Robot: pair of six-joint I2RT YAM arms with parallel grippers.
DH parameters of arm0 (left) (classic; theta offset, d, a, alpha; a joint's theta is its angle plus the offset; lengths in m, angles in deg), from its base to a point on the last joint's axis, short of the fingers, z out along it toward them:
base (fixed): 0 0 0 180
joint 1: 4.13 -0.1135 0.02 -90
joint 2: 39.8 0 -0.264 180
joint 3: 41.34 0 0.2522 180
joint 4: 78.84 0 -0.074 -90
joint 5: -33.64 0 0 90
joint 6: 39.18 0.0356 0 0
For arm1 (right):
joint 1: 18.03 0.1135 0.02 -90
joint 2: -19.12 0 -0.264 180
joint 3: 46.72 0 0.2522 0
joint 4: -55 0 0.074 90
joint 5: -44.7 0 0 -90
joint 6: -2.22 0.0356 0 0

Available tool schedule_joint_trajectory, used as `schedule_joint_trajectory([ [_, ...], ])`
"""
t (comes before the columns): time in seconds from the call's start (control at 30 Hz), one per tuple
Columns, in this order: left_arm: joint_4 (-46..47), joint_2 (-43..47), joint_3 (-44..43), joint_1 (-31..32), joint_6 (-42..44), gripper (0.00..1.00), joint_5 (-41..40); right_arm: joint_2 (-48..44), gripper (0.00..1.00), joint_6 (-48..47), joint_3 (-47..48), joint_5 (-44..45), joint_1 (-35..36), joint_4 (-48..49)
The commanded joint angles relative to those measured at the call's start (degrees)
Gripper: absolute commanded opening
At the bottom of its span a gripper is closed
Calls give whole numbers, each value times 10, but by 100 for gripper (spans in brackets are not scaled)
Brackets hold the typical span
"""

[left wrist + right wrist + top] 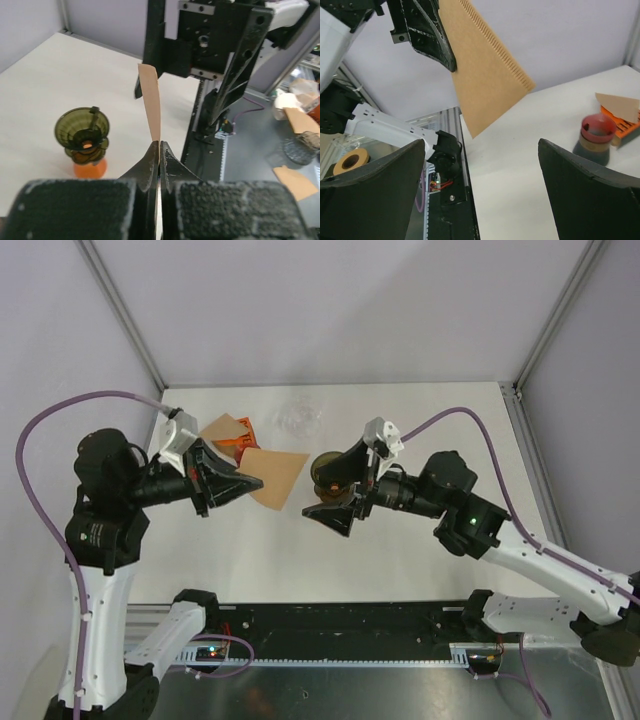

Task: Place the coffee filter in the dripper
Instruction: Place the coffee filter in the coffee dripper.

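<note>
The coffee filter (282, 478) is a flat brown paper cone, held in the air over the table by one corner, with my left gripper (243, 484) shut on it. The left wrist view shows the filter (151, 107) edge-on, rising from my pinched left gripper (159, 148). The dripper (324, 469), a dark olive funnel on an orange base, stands upright right of the filter and shows again in the left wrist view (82, 131). My right gripper (331, 508) is open and empty beside the dripper. In its own view the right gripper (481, 150) faces the hanging filter (485, 75), apart from it.
An orange holder (238, 436) with more brown filters lies at the back left. A clear glass vessel (298, 418) stands behind the dripper. The table's near edge and black rail (330, 625) run well below both grippers.
</note>
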Motion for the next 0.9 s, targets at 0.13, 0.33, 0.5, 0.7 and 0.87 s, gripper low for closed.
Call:
schedule_joint_trajectory([
  [0.13, 7, 32, 16, 3, -42, 0, 77, 52, 92, 48, 15, -119, -5, 163],
  [0.33, 6, 41, 39, 10, -34, 0, 79, 85, 60, 87, 15, -147, -6, 230],
  [0.5, 7, 40, 43, 12, -24, 0, 73, 123, 23, 115, 30, -186, -3, 264],
  [0.7, 7, 31, 44, 12, -27, 28, 60, 128, 0, 125, 37, -209, -14, 237],
  [0.87, -15, 27, 21, 6, 1, 73, 60, 83, 0, 93, 38, -191, -35, 120],
])
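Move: The coffee filter, still pinched in the left fingers, has its middle about 7 cm to the left of the open right hand and 2 cm ahead, roughly level. From the left hand, the right fingers are some 9 cm to the right, about level and 1 cm back. The dripper sits on its server some 9 cm ahead of the right hand, 1 cm right and about 24 cm below. Right hand reaches about 5 cm left and pinches the filter; left hand draws back about 3 cm, then opens. ##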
